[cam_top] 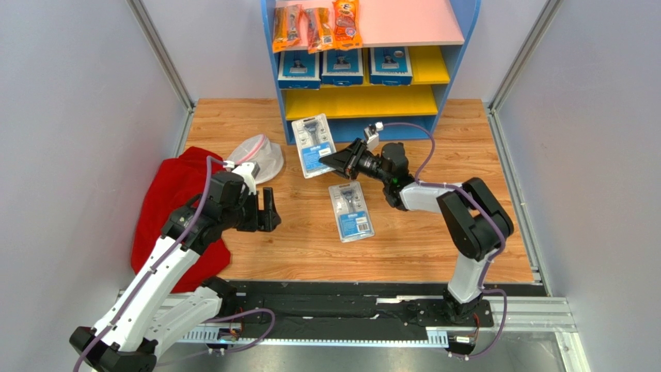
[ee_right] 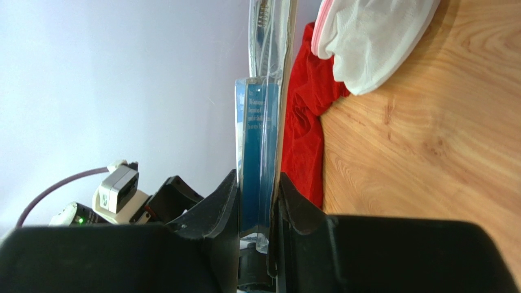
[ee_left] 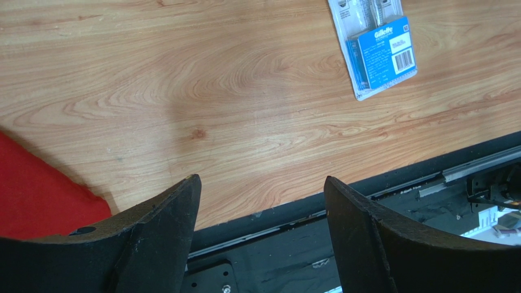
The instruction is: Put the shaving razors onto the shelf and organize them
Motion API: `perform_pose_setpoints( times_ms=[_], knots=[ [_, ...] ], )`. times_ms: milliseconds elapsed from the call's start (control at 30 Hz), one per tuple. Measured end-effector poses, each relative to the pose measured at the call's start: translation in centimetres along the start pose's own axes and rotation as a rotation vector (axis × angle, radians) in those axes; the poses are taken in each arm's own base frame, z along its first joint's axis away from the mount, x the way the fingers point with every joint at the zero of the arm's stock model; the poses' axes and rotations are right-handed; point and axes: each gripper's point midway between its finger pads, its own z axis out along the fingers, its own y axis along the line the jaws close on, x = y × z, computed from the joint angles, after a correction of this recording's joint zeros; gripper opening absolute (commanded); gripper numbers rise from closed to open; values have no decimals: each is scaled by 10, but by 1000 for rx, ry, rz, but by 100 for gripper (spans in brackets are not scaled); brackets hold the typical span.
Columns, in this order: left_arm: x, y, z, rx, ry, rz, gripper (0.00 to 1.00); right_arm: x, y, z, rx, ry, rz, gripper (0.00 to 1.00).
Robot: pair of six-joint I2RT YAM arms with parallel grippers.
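Observation:
The shelf (cam_top: 450, 46) stands at the back, with three blue shaving razor packs (cam_top: 344, 65) side by side on its upper yellow board. My right gripper (cam_top: 335, 160) is shut on the right edge of a paler razor pack (cam_top: 314, 145) in front of the shelf. In the right wrist view that pack (ee_right: 260, 122) runs edge-on between the jaws of the right gripper (ee_right: 258, 186), a little off the wood. A second pale pack (cam_top: 351, 211) (ee_left: 379, 46) lies flat mid-table. My left gripper (cam_top: 268, 211) (ee_left: 262, 186) stands open and empty near the front-left.
Orange snack packets (cam_top: 318, 25) lie on the shelf's pink top board. A red cloth (cam_top: 174, 205) (ee_left: 36, 189) and a white mesh bag (cam_top: 261, 157) (ee_right: 373, 43) lie at the left. A black rail (cam_top: 349, 310) runs along the table's near edge.

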Motion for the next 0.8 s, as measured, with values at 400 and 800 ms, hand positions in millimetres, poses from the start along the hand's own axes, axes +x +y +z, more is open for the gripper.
perform_pose_setpoints(
  times_ms=[400, 800],
  knots=[
    [-2, -4, 2, 22, -12, 8, 82, -44, -13, 36, -91, -33, 61, 0],
    [3, -4, 4, 37, 1, 7, 82, -102, 0, 67, -138, -98, 58, 0]
  ],
)
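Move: The place for the razor pack in the right gripper, the left end of the lower yellow shelf, lies about 20 cm ahead of that hand, 4 cm to its left and some 5 cm below. The leftmost blue box is on the shelf above, about 22 cm ahead, 5 cm left and 9 cm up. The white mesh bag lies 4 cm ahead, 18 cm left and 16 cm down. From the left gripper, the shelf place is roughly 35 cm ahead, 9 cm right and 4 cm down. Carry the pinched razor pack forward about 12 cm with the right gripper, towards the left end of the lower yellow shelf, into the gap under the blue boxes. Dip slightly at first, then climb to end some 2 cm higher, tilting the left-pointing fingers up about 10 degrees. Keep the fingers closed on the pack's near right edge. ##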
